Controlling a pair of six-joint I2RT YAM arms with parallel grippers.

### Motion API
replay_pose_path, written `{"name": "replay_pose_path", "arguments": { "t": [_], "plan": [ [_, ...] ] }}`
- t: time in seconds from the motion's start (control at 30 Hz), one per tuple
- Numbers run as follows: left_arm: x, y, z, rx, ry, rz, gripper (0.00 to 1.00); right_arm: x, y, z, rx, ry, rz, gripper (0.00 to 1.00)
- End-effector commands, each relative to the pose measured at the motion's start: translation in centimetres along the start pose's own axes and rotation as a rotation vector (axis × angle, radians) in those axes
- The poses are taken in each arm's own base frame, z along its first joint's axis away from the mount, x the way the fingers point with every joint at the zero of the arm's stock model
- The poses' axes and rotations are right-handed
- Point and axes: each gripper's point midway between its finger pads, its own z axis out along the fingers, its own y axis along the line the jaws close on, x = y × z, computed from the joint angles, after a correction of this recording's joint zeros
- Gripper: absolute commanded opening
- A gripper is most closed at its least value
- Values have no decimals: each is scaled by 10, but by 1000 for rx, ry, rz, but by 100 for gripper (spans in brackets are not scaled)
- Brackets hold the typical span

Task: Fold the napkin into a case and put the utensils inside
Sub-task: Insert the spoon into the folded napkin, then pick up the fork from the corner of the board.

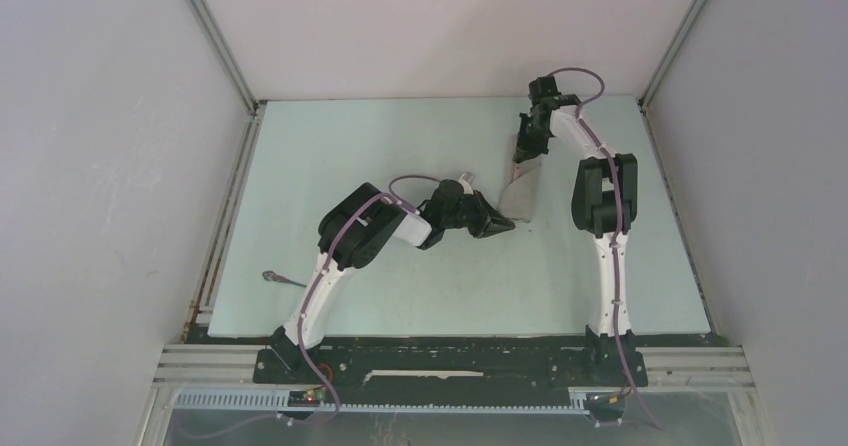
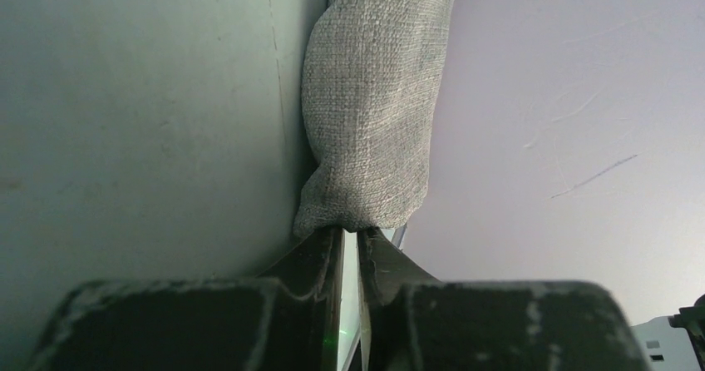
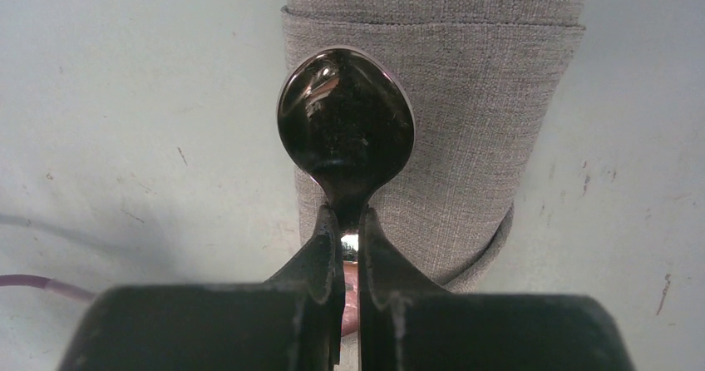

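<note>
The napkin [image 1: 521, 196] lies folded into a narrow, tapering grey case at the centre right of the table. My left gripper [image 1: 508, 224] is shut on its near tip, and the left wrist view shows the cloth [image 2: 374, 121] bunched at the fingertips [image 2: 351, 234]. At the far end of the case, my right gripper [image 1: 522, 156] is shut on the spoon's neck. In the right wrist view the spoon bowl [image 3: 345, 126] hangs over the case [image 3: 482, 138], just beyond the gripper [image 3: 347, 217]. The fork [image 1: 283, 280] lies alone on the table at the near left.
White walls enclose the pale green table [image 1: 380, 146] on three sides, with aluminium rails [image 1: 225, 216] along its edges. Both arm bases sit on the black bar [image 1: 450, 361] at the near edge. A purple cable [image 3: 33, 282] runs at the left of the right wrist view.
</note>
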Motion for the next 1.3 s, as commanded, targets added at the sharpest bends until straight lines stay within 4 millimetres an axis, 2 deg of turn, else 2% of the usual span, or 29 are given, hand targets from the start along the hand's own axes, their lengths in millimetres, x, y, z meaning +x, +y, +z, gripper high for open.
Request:
{"name": "replay_pose_path", "arguments": {
  "t": [0.0,0.2,0.33,0.43,0.57,0.6,0.63,0.73,0.77,0.8,0.87,0.9,0.97,1.07,1.1,1.13,1.17,1.2,1.27],
  "plan": [
    [-13,-19,1,36,-33,54,12,-2,-1,4,17,0,2,3],
    [-14,-19,1,31,-33,61,11,-4,-5,8,27,-2,1,13],
    [-12,-20,-2,19,-33,82,13,-7,-4,2,42,-7,-7,29],
    [-11,-23,-13,-2,-51,111,20,-23,5,-25,51,-53,-27,40],
    [4,-20,-41,-63,-36,126,43,-36,14,-81,50,-111,-38,49],
    [13,-15,-54,-80,-23,119,46,-39,19,-104,42,-140,-42,50],
    [22,-22,-69,-73,-19,130,48,-41,23,-124,28,-175,-47,52],
    [46,1,-119,-197,-15,181,52,-30,42,-168,-25,-251,-96,55],
    [50,-3,-142,-245,-40,230,54,-14,47,-169,-43,-239,-121,56],
    [57,20,-170,-385,-43,233,56,-2,56,-176,-77,-245,-145,56],
    [60,49,-223,-575,-98,223,57,22,77,-183,-175,-267,-182,57],
    [61,68,-253,-687,-130,176,57,34,87,-187,-220,-279,-193,57],
    [61,93,-312,-865,-220,59,59,63,105,-188,-282,-277,-228,57],
    [63,117,-392,-1033,-422,-158,63,99,124,-190,-338,-273,-281,56],
    [61,123,-419,-1059,-540,-267,64,110,132,-190,-358,-268,-299,56],
    [61,125,-437,-1061,-639,-346,67,119,138,-189,-375,-258,-315,56],
    [60,125,-451,-1046,-732,-410,85,128,143,-189,-386,-247,-330,56],
    [58,127,-463,-1028,-818,-458,98,135,148,-188,-394,-236,-344,56],
    [50,131,-480,-982,-950,-530,100,147,154,-185,-398,-216,-374,55]
  ]
}}
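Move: Left fingers, still on the napkin's near left corner, have the fork roughly 43 cm to their left and 15 cm back, about 2 cm lower; the folded napkin's middle is some 12 cm ahead and 2 cm right. From the right hand, which still grips the spoon by its neck, the napkin's pocket mouth is about 4 cm back, the napkin's middle 6 cm back, and the spoon's bowl roughly 4 cm ahead, all close below. Down first by 1.5 cm, the right hand opens and lets go of the spoon, then climbs steeply off the napkin and swings back about 18 cm and some 12 cm left. The left fingers open off the napkin's corner and sweep fast left towards the fork, nearly 40 cm, also drawing back and rising a little, the wrist turning downward and counter-clockwise while the fingers spread wide. ##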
